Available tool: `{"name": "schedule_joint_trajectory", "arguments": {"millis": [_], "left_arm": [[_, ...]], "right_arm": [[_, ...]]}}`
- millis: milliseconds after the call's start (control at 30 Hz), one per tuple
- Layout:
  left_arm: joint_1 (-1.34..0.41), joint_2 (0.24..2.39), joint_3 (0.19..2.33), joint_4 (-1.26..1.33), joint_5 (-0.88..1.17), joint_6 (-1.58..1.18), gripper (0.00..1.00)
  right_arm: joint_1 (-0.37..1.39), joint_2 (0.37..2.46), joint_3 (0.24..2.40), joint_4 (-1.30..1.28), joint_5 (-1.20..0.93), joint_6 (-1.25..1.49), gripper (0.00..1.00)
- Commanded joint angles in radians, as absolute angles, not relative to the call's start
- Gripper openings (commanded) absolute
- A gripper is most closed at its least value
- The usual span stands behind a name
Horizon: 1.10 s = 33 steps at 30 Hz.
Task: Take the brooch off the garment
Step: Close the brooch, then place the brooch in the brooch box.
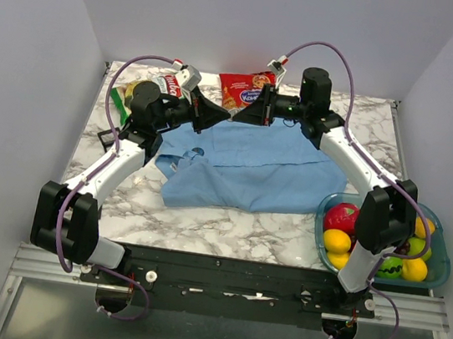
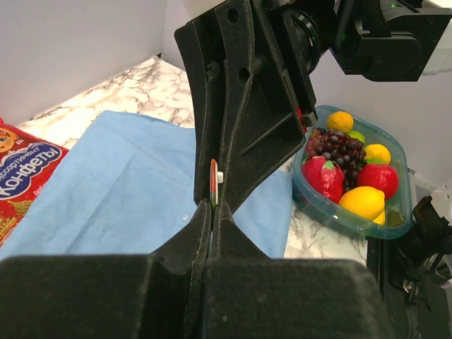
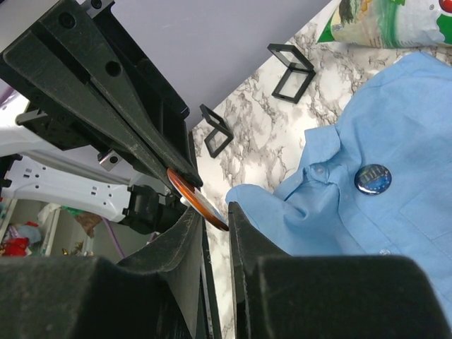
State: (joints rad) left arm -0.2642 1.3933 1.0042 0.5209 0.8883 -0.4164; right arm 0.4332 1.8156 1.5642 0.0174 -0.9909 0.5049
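Observation:
The garment (image 1: 243, 168) is a light blue shirt spread across the marble table. The brooch (image 3: 372, 179), a small dark blue round pin, sits on the shirt near its collar and shows as a dark dot (image 1: 198, 151) from above. Both grippers meet in the air above the shirt's far edge, away from the brooch. My left gripper (image 1: 223, 118) (image 2: 213, 205) is shut on the rim of a thin orange-edged round pin (image 2: 213, 182) (image 3: 201, 205). My right gripper (image 1: 237, 115) (image 3: 215, 212) has its fingers closed in on that same pin from the opposite side.
A clear tub (image 1: 443, 250) of fruit stands at the right front beside the right arm. Snack packets (image 1: 245, 88) (image 1: 158, 84) lie along the back edge. Two small black frames (image 3: 289, 70) (image 3: 215, 131) stand on the marble beyond the shirt.

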Motion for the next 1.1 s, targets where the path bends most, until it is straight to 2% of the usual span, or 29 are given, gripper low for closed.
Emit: {"name": "schedule_joint_trajectory", "arguments": {"millis": [0, 333, 433, 667, 800, 833, 900, 933, 967, 1033, 1067], "left_arm": [[-0.278, 1.37, 1.034, 0.532, 0.98, -0.448, 0.0], [-0.272, 1.367, 1.029, 0.531, 0.971, -0.449, 0.0], [-0.268, 1.367, 1.026, 0.52, 0.945, -0.442, 0.0], [-0.253, 1.362, 1.014, 0.427, 0.879, -0.347, 0.0], [-0.224, 1.364, 1.022, 0.348, 0.891, -0.267, 0.0], [-0.215, 1.361, 1.035, 0.304, 0.906, -0.177, 0.0], [-0.175, 1.345, 1.11, 0.058, 0.926, -0.018, 0.0], [-0.163, 1.339, 1.144, -0.066, 0.92, 0.256, 0.0], [-0.138, 1.33, 1.181, -0.332, 0.908, 0.391, 0.0], [-0.114, 1.312, 1.265, -0.588, 0.818, 0.686, 0.0], [-0.103, 1.304, 1.285, -0.803, 0.766, 0.929, 0.0]], "right_arm": [[0.371, 1.818, 1.566, 0.011, -0.822, 0.483, 0.27], [0.37, 1.815, 1.566, 0.008, -0.833, 0.468, 0.3], [0.37, 1.809, 1.559, 0.041, -0.897, 0.445, 0.35], [0.37, 1.717, 1.543, 0.019, -1.149, 0.227, 0.61], [0.364, 1.649, 1.516, -0.083, -1.152, 0.091, 0.66], [0.361, 1.626, 1.506, -0.097, -1.14, 0.077, 0.66], [0.359, 1.599, 1.476, -0.135, -1.088, 0.025, 0.67], [0.357, 1.574, 1.468, -0.153, -1.068, 0.009, 0.68], [0.357, 1.563, 1.457, -0.182, -1.051, -0.03, 0.68], [0.357, 1.545, 1.431, -0.212, -0.99, -0.089, 0.69], [0.357, 1.531, 1.425, -0.234, -0.962, -0.103, 0.72]]}}
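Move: The orange-rimmed brooch is in the left hand's closed fingertips, about 2 cm to that hand's right and 1 cm ahead, at its height. It lies about 1 cm to the left of the right hand, between the right hand's half-parted fingers. From the left hand, the blue badge on the garment is some 4 cm ahead, 9 cm left and 28 cm below. The red candy bag lies about 27 cm ahead, 5 cm right and 28 cm below. To the right, up and back, the right hand draws about 7 cm off the brooch after a near-still first half, its fingers spreading wide and its wrist rolling nearly 30 degrees about the fingers' line. Late on, the left hand, still pinching the brooch, pulls away to the left, sinking about 4 cm and easing slightly forward while its fingers tip down some 20 degrees. ##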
